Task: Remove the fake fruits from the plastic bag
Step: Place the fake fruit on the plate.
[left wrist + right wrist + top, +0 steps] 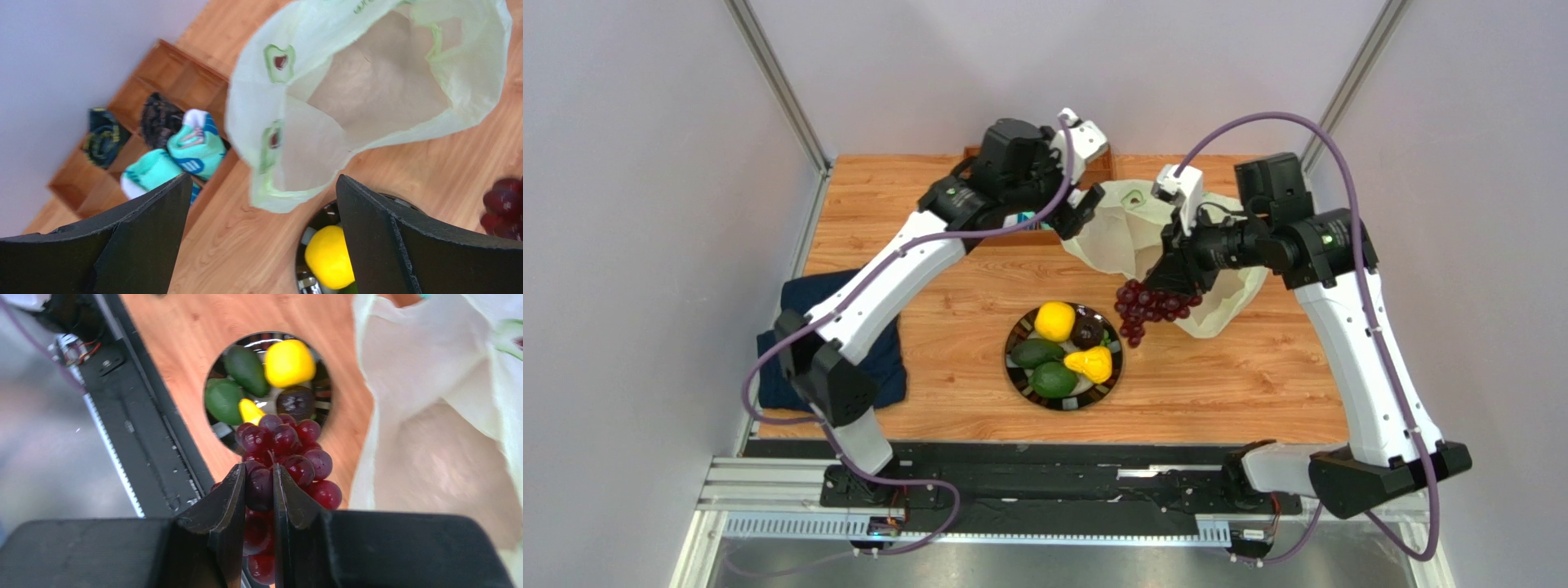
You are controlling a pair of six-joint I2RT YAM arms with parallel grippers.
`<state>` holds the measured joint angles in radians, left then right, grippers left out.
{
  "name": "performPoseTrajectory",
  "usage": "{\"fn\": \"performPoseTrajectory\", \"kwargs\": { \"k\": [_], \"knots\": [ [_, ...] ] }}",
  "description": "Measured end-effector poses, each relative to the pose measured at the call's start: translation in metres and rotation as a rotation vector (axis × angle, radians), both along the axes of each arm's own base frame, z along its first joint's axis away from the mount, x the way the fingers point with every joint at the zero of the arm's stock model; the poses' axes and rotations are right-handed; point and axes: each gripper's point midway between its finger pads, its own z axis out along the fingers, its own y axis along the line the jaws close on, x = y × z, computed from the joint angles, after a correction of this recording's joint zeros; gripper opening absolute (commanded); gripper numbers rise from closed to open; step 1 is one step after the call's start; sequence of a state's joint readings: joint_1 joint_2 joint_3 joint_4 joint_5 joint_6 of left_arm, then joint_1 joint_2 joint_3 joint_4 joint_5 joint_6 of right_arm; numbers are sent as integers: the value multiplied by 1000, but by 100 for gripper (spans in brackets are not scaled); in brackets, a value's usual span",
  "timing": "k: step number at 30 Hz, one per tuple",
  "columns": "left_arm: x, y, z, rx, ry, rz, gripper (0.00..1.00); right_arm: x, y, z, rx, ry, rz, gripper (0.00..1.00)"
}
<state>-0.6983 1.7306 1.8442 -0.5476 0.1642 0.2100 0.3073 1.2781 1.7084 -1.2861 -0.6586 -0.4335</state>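
The pale green plastic bag (1122,230) lies slumped open at the back of the table, and its inside (374,86) looks empty. My right gripper (1171,279) hovers just in front of the bag, shut on the dark red grape bunch (287,447), which hangs above the table beside the plate. My left gripper (263,180) is open by the bag's left lip with nothing between its fingers. On the dark plate (1010,364) lie a yellow lemon, a yellow pear, two green avocados (1053,380) and a dark round fruit (1087,328).
A dark navy cloth (830,343) lies at the table's left edge under the left arm. A wooden compartment box (159,79) holding teal-and-white socks (193,147) stands behind the bag's left side. The arms' black rail (1051,472) runs along the near edge.
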Motion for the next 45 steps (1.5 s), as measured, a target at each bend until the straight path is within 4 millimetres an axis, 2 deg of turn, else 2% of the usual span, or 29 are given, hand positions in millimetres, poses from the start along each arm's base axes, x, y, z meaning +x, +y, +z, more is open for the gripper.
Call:
{"fn": "performPoseTrajectory", "kwargs": {
  "k": [1, 4, 8, 11, 16, 19, 22, 26, 39, 43, 45],
  "knots": [
    [1, 3, 1, 1, -1, 7, 96, -4, 6, -2, -2, 14, 30, 17],
    [-14, 35, 21, -9, -53, 38, 96, -11, 28, -13, -20, 57, 126, 16],
    [-32, 52, 31, -15, -79, 34, 96, -15, 61, -29, -53, 115, 231, 16],
    [-38, 59, 24, 0, -77, 30, 96, -9, 80, -38, -72, 137, 274, 15],
    [-35, 86, 5, 27, -36, 71, 95, 11, 107, -44, -91, 143, 304, 15],
    [-33, 105, -6, 19, 1, 98, 94, 12, 120, -54, -106, 162, 333, 15],
    [-29, 125, -10, -5, 30, 141, 94, 11, 124, -62, -119, 180, 347, 15],
    [-25, 140, -4, -34, 30, 179, 94, 12, 128, -71, -131, 203, 358, 15],
    [-29, 138, -3, -78, 48, 156, 93, 20, 139, -122, -178, 348, 371, 17],
    [-30, 137, -3, -80, 51, 149, 93, 18, 137, -135, -198, 378, 372, 23],
    [-30, 137, -3, -81, 52, 147, 93, 18, 135, -139, -210, 385, 369, 31]
  ]
}}
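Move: The right hand, already holding the grapes, has the plate's middle about 13 cm to its left, about level fore and aft (some 1 cm ahead), and roughly 27 cm below. On the plate, the yellow round fruit lies some 7 cm ahead and 15 cm left of this hand, the yellow pear level and 9 cm left. The plastic bag stands about 18 cm ahead and 4 cm right. From the left hand, the plate is about 14 cm back, 3 cm left and 27 cm below. Leftward first, sinking as it goes, the right hand carries the pinched grapes about 13 cm to over the plate while swinging some 20 degrees counter-clockwise; then it lowers nearly straight down, tipping its fingers farther down, for about 13 cm of descent in all, keeping its hold. The left hand, empty and open, clears away some 14 cm to the left. ##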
